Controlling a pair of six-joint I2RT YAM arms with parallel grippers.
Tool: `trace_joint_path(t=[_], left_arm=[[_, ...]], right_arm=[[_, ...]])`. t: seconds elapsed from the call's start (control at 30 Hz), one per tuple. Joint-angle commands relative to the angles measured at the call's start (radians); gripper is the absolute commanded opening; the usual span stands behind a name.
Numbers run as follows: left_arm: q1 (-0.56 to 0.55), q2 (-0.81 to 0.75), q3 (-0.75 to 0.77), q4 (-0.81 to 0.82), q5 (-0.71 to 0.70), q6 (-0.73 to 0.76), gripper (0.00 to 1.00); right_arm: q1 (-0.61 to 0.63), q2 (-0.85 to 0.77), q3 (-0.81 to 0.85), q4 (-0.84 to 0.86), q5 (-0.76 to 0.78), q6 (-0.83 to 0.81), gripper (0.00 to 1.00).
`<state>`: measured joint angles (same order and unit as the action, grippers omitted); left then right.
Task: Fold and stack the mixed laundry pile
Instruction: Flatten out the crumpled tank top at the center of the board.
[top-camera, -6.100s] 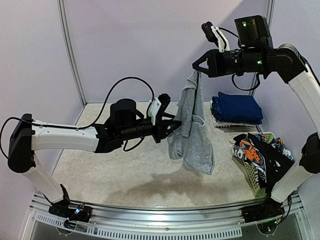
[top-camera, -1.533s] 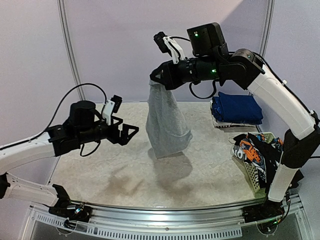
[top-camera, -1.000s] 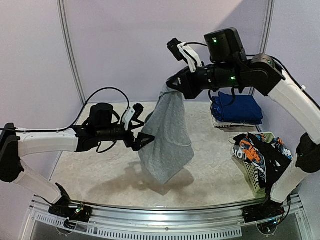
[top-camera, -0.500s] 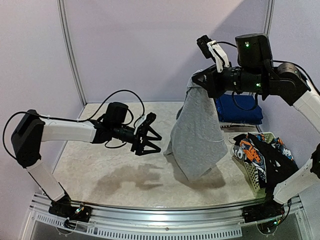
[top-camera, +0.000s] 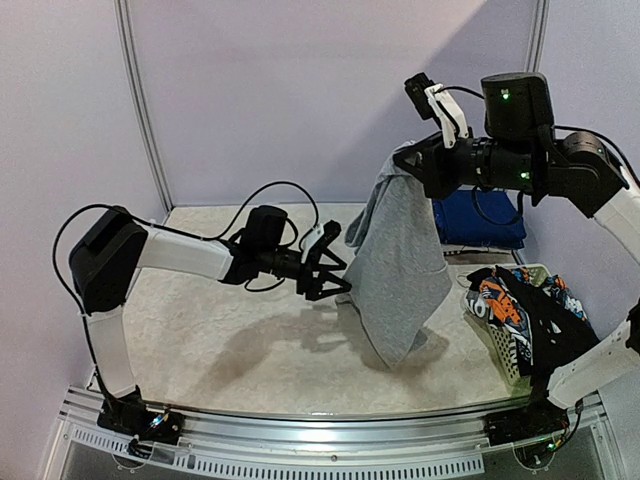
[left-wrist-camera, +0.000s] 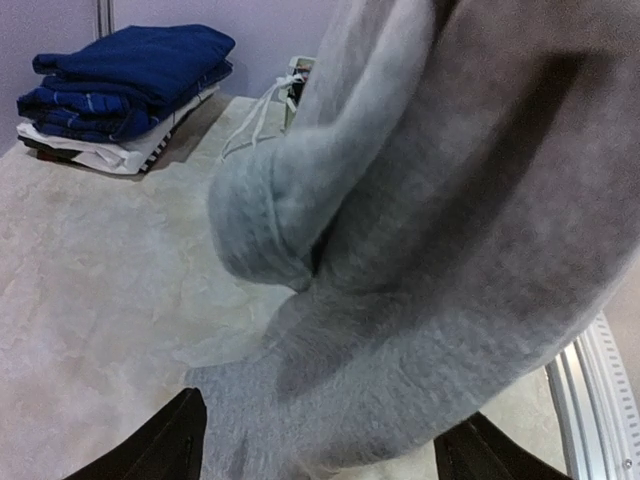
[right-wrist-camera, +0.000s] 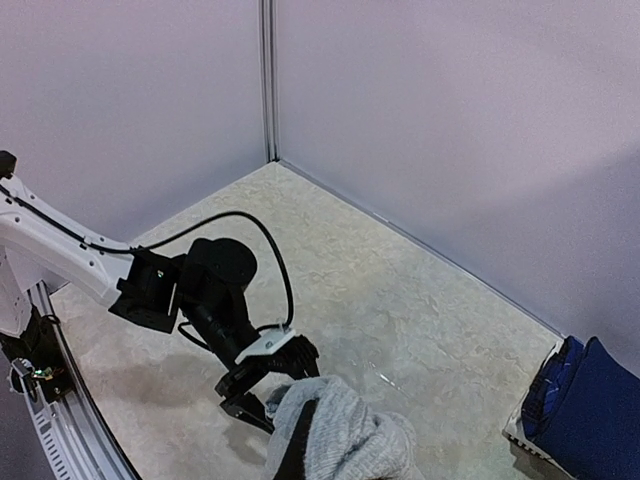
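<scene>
A grey shirt (top-camera: 400, 255) hangs in the air over the table's middle right. Its top is bunched in my right gripper (top-camera: 403, 166), which is shut on it. In the right wrist view the bunched shirt (right-wrist-camera: 350, 440) sits at the bottom edge. My left gripper (top-camera: 338, 276) is at the shirt's left edge, open. In the left wrist view the shirt (left-wrist-camera: 450, 200) fills the middle and right of the picture and its cloth lies between the spread fingertips (left-wrist-camera: 175, 440). The remaining laundry pile (top-camera: 525, 305), orange-printed and black pieces, sits in the basket.
A folded stack of navy blue pieces (top-camera: 478, 217) over white ones lies at the back right, also seen as the blue stack (left-wrist-camera: 130, 75) from the left wrist. The white lattice basket (top-camera: 505, 362) stands at the front right. Purple walls close in the table's back and sides.
The left gripper has reached right to the hanging shirt's edge, its jaws a little narrower. The right arm has carried the shirt rightward and keeps its hold.
</scene>
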<state>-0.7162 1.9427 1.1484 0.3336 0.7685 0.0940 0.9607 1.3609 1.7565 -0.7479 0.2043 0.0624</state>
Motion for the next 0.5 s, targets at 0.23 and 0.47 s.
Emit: trace_joint_path(t=[0.23, 0.47], left_arm=[[-0.032, -0.037, 0.040, -0.126, -0.339, 0.018, 0.00], [0.040, -0.151, 0.270, -0.517, -0.882, 0.041, 0.00]], right_arm=[[-0.156, 0.007, 0.027, 0.002, 0.154, 0.124, 0.00], [-0.413, 0.163, 0.136, 0.064, -0.127, 0.254, 0.00]])
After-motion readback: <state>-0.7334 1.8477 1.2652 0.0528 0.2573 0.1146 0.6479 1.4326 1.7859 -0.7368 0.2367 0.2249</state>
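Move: The hanging tank top's left lower edge lies between the left hand's open fingers, about 2 cm to its right, 3 cm below and level fore and aft. The right hand already grips the top's upper end; that edge is roughly 5 cm ahead, 7 cm left and 33 cm below it. From the right hand the blue stack lies some 27 cm ahead, 30 cm right, 39 cm down; the laundry basket about level, 36 cm right, 36 cm down. Down about 3 cm and slightly right, the left hand shuts its fingers on the tank top's edge, then doubles back forward, left and up, turning some 20 degrees counter-clockwise with the pinch kept. The right hand, nearly still at first, keeps its grip and speeds up forward and right towards the blue stack, about 12 cm in all, swinging clockwise, so the hands draw the cloth apart. ##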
